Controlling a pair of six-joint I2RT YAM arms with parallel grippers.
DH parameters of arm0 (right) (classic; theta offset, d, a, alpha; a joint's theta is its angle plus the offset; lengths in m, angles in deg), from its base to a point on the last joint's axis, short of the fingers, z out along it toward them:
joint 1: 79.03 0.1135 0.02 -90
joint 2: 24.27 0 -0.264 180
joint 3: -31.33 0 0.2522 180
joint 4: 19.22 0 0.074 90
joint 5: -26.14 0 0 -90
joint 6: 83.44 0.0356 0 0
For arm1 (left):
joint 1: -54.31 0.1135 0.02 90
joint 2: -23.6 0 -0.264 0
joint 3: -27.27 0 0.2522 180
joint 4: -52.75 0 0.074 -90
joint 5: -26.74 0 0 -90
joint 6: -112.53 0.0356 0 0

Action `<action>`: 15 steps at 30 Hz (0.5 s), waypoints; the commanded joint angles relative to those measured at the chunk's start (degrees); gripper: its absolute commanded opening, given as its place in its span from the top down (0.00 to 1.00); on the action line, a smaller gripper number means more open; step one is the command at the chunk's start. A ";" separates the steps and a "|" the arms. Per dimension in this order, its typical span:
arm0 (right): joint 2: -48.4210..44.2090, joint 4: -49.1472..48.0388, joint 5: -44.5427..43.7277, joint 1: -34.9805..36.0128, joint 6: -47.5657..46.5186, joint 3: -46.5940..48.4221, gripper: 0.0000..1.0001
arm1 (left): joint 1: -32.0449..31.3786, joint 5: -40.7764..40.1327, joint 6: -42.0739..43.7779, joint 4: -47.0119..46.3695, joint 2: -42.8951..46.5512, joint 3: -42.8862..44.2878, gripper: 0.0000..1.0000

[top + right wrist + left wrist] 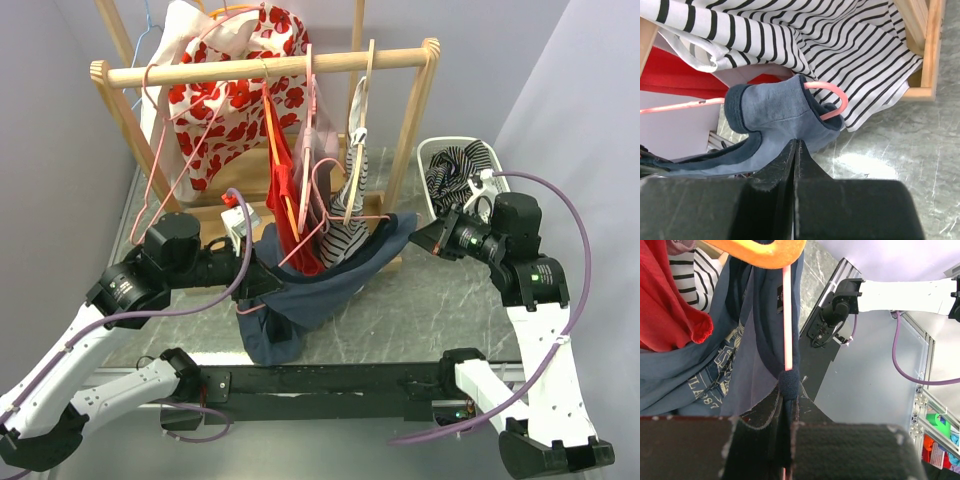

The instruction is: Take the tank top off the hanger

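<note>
A navy blue tank top point(320, 285) hangs on a pink wire hanger point(318, 172) in front of the wooden rack, between my two arms. My left gripper point(262, 285) is shut on the hanger's left end. In the left wrist view the pink rod point(787, 315) and a navy strap point(755, 340) run into the closed jaws of the left gripper point(785, 390). My right gripper point(425, 235) is shut at the top's right shoulder. In the right wrist view the right gripper point(796, 142) is shut, empty, at the blue fabric point(775, 107) just below the hanger's pink end point(827, 87).
The wooden rack point(270, 68) carries a red floral garment point(225, 100), a red garment point(282, 190) and a black-and-white striped garment point(350, 200) on other hangers. A white basket point(432, 150) with striped cloth stands at the right. A small white box point(240, 225) sits on my left arm's wrist.
</note>
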 commanded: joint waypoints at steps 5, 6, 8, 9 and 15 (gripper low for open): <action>-0.59 -3.74 -0.35 0.21 -0.44 -0.50 0.40 | -0.01 0.61 -0.23 -4.19 0.70 1.35 0.99; -0.85 -4.28 -0.70 0.21 -0.53 -0.59 0.34 | -0.01 0.52 -0.32 -4.19 0.79 1.18 0.99; -1.38 -5.24 -1.14 0.12 -0.44 -0.68 0.31 | -0.01 0.70 -0.32 -4.19 0.88 1.00 0.99; -1.47 -5.42 -1.40 0.21 -0.44 -0.68 0.30 | -0.01 1.31 -0.32 -4.19 0.88 1.00 0.99; -0.42 -7.09 0.53 0.38 -0.27 -0.06 0.35 | -0.10 1.49 -0.49 -4.80 0.79 0.83 0.99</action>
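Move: The end of the navy tank top, still draped over the hanger's free tip, lies just past the right fingertips, roughly 3 cm ahead, 3 cm to the left and a touch lower. From the right hand, the hanging striped top is about 10 cm ahead and 10 cm left, and the white basket some 12 cm ahead, 14 cm right and far below. From the left hand, that cloth end lies about 20 cm right and 10 cm ahead. The right hand spreads its shut fingers to about two thirds open at the tank top's draped end, easing forward and then also up, barely 1 cm each way, with the fingers tipping up a few degrees, so that the open fingertips come to either side of the cloth below the hanger's tip. The left hand stays in place and keeps its pinch on the other side of the hanger and the cloth there, holding both steady. ##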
